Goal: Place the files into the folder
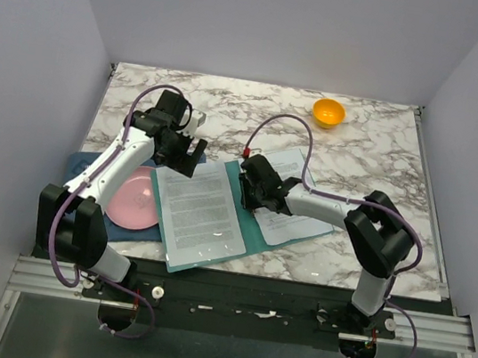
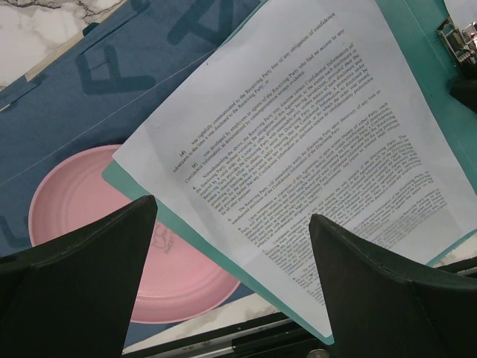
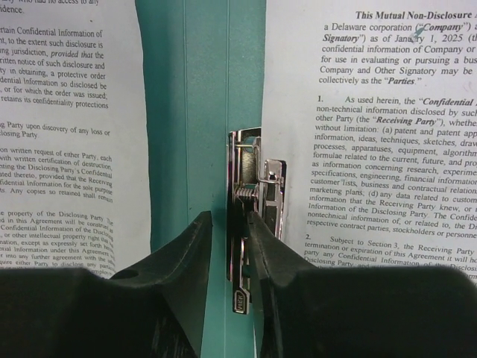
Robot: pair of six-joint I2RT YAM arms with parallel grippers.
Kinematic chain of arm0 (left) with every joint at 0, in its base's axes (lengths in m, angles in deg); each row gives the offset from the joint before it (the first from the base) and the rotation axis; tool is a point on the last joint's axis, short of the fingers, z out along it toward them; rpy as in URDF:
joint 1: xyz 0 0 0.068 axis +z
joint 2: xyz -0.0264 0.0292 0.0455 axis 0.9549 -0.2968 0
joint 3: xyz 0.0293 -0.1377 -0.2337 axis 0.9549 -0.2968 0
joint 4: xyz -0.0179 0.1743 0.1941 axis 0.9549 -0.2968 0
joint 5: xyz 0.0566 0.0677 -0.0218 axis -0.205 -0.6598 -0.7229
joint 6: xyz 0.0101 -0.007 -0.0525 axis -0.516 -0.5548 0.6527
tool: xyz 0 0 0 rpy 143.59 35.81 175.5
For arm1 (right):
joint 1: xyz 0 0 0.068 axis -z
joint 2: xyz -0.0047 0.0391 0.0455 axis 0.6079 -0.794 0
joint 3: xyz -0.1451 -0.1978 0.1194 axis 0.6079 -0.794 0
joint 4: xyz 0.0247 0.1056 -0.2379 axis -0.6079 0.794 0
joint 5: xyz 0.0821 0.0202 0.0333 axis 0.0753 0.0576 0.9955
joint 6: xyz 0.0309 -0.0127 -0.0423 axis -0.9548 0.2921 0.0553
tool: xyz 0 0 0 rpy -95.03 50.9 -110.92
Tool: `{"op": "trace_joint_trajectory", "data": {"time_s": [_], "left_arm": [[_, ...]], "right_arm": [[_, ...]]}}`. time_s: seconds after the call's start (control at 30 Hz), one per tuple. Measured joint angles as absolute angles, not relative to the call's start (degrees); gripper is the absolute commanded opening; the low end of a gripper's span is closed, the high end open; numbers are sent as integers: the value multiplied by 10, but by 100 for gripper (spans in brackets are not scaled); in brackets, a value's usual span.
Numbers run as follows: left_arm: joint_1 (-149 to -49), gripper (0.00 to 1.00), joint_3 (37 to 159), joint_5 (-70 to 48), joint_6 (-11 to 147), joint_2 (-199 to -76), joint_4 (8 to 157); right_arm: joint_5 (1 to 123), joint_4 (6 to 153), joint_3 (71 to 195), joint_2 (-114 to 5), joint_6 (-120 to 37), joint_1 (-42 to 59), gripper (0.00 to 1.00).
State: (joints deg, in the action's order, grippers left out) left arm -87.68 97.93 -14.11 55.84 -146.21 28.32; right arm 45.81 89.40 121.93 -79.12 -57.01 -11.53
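The teal folder (image 1: 247, 230) lies open on the table. One of the files (image 1: 198, 209) rests on its left half, and another sheet (image 1: 293, 207) lies over the right half. My right gripper (image 1: 251, 185) is down at the spine. In the right wrist view its jaws (image 3: 229, 221) stand narrowly apart astride the metal clip (image 3: 257, 179); the clip's lever is against the right finger, and a strip of teal shows beside the left finger. My left gripper (image 2: 232, 212) hangs wide open above the left sheet (image 2: 298, 134), holding nothing.
A pink plate (image 1: 135, 197) sits on a dark blue placemat (image 1: 88, 165), partly under the folder's left edge. An orange bowl (image 1: 328, 112) stands at the back right of the marble table. The black front rail runs just below the folder.
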Motion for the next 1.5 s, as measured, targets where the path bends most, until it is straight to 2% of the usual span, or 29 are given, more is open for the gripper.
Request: {"op": "trace_joint_trajectory", "data": {"time_s": [0.2, 0.37, 0.47, 0.53, 0.73, 1.0, 1.23, 1.5], "left_arm": [[-873, 99, 972, -141, 557, -1455, 284], [-870, 99, 969, -142, 554, -1445, 282], [-870, 99, 969, -141, 551, -1436, 280], [-870, 99, 969, -141, 549, -1430, 277], [-870, 99, 969, -141, 547, -1424, 274], [-865, 99, 969, -143, 546, -1421, 274], [-836, 99, 969, -143, 545, -1420, 276], [-821, 99, 969, -128, 550, -1422, 287]], "right_arm": [[433, 913, 1246, -813, -566, -127, 29], [387, 952, 1304, -854, -566, -139, 16], [367, 962, 1312, -860, -571, -143, 4], [357, 964, 1312, -860, -576, -144, 1], [356, 962, 1284, -835, -617, -137, 1], [434, 965, 1175, -702, -703, -51, 1], [501, 920, 1166, -607, -755, 1, 1], [559, 905, 1160, -571, -789, 15, 1]]}}
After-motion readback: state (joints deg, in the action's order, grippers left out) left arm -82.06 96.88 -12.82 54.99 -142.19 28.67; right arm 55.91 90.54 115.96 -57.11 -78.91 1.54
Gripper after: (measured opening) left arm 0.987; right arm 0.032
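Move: Just around the folder's metal clip on the spine, the right hand has its half-open fingers: the clip's middle is about 2 cm ahead, 1 cm below and neither left nor right. The left file's middle lies some 14 cm left and 5 cm back of this hand, the right file's about 11 cm right and 3 cm ahead, both 2 cm below. From the left hand, the clip is roughly 18 cm right, 3 cm back and 12 cm lower. Easing forward a centimetre or two, the right hand shuts its fingers on the clip and pinches it, sweeps it about 7 cm to the right, then raises it some 12 cm off the table, turning about 20 degrees clockwise and rolling its left side up. The open, empty left hand shifts about 3 cm left and slightly up. ##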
